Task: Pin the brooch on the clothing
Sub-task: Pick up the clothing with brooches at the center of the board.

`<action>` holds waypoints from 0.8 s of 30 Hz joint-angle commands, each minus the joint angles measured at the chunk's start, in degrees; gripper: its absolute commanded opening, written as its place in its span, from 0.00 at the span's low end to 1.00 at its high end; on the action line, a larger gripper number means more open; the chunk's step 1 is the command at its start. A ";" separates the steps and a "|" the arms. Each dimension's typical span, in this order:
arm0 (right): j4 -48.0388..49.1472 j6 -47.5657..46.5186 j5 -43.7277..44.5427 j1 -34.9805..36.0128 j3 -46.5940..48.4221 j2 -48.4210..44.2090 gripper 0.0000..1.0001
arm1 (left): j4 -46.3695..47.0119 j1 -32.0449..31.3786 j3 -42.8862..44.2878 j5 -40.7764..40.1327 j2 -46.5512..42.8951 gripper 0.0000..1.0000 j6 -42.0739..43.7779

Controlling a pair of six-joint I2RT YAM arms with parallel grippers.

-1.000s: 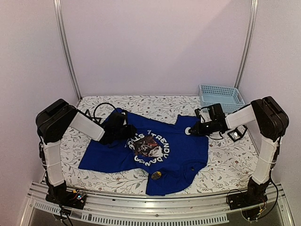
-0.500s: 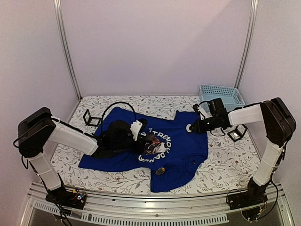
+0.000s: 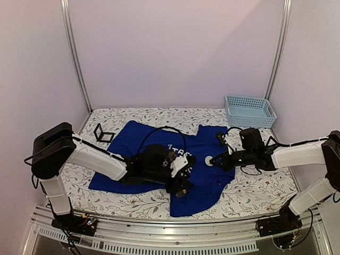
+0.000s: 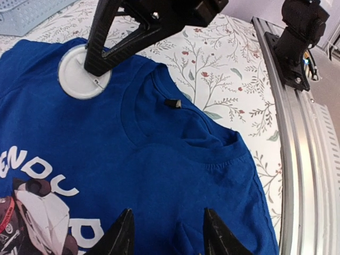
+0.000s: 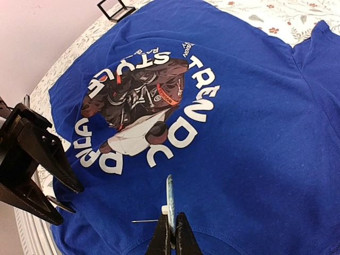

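Observation:
The clothing point(image 3: 212, 178), a royal-blue T-shirt with a round panda print point(image 5: 141, 106) ringed by white letters, lies flat on the flowered table. My right gripper point(image 5: 171, 219) is shut on the brooch point(image 5: 170, 199), a white disc seen edge-on, with its bare pin pointing left just above the cloth near the collar. From the top view the brooch point(image 3: 210, 160) hovers right of the print. My left gripper point(image 4: 168, 226) is low over the shirt below the print. Its fingers stand apart, with a small raised fold of blue cloth between them. The collar point(image 4: 202, 151) lies just beyond.
A light-blue basket point(image 3: 249, 110) stands at the back right. A small black frame point(image 3: 102, 133) sits off the shirt's hem. The metal rail point(image 4: 303, 133) runs along the near table edge by the right arm's base point(image 4: 303, 29).
My left arm has swept right across the shirt, from the print's left edge to below the print. My right gripper has carried the brooch nearer and higher over the cloth.

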 commanded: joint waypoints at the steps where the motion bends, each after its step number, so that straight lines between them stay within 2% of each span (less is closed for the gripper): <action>1: 4.41 -0.94 -0.54 0.59 -1.19 -1.45 0.00 | -2.90 -0.59 1.70 1.91 0.79 0.41 2.78; 3: 5.07 -0.89 -1.28 0.84 -1.51 -1.27 0.00 | -4.03 -0.56 1.92 0.20 1.23 0.34 3.12; 6: 6.09 -1.24 -2.98 1.76 -1.53 -0.52 0.00 | -4.62 -0.57 1.91 -2.93 1.36 0.20 3.47; 8: 6.38 -1.97 -2.81 2.87 -1.52 0.35 0.00 | -4.28 -0.54 1.57 -3.15 1.27 0.19 3.92; 14: 7.03 -2.52 -4.14 3.72 -1.18 2.92 0.00 | -3.74 -0.69 1.52 -0.78 1.82 0.29 3.71; 18: 7.41 -2.78 -4.79 4.44 -1.30 3.58 0.00 | -3.74 -0.66 1.84 -1.10 2.62 0.27 3.46; 21: 8.08 -3.41 -4.54 5.67 -1.88 4.41 0.00 | -3.74 -0.71 1.53 -3.60 2.99 0.20 3.54; 24: 9.65 -3.87 -4.60 6.17 -2.84 5.30 0.00 | 0.87 -0.67 -1.11 -5.36 1.29 0.01 3.96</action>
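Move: The clothing's small raised fold, where the left fingers are to close, lies almost straight under that hand, roughly 4 cm down. From this hand, the pinned gold brooch is about 3 cm back, 3 cm left and 6 below; the panda print some 11 ahead and 6 left; the black tag 4 ahead and 10 right. From the right hand, still holding the white brooch, the fold is roughly 10 cm back, 9 left and 6 below. The clothing's raised fold is approached from above by the left hand, which sinks about 2.5 cm beside it while its half-open fingers close nearly shut; whether they have caught cloth can't be seen. The right hand keeps its grip on the white brooch and carries it some 4 cm left and back towards the left fingers, turning about 10 degrees counter-clockwise. ##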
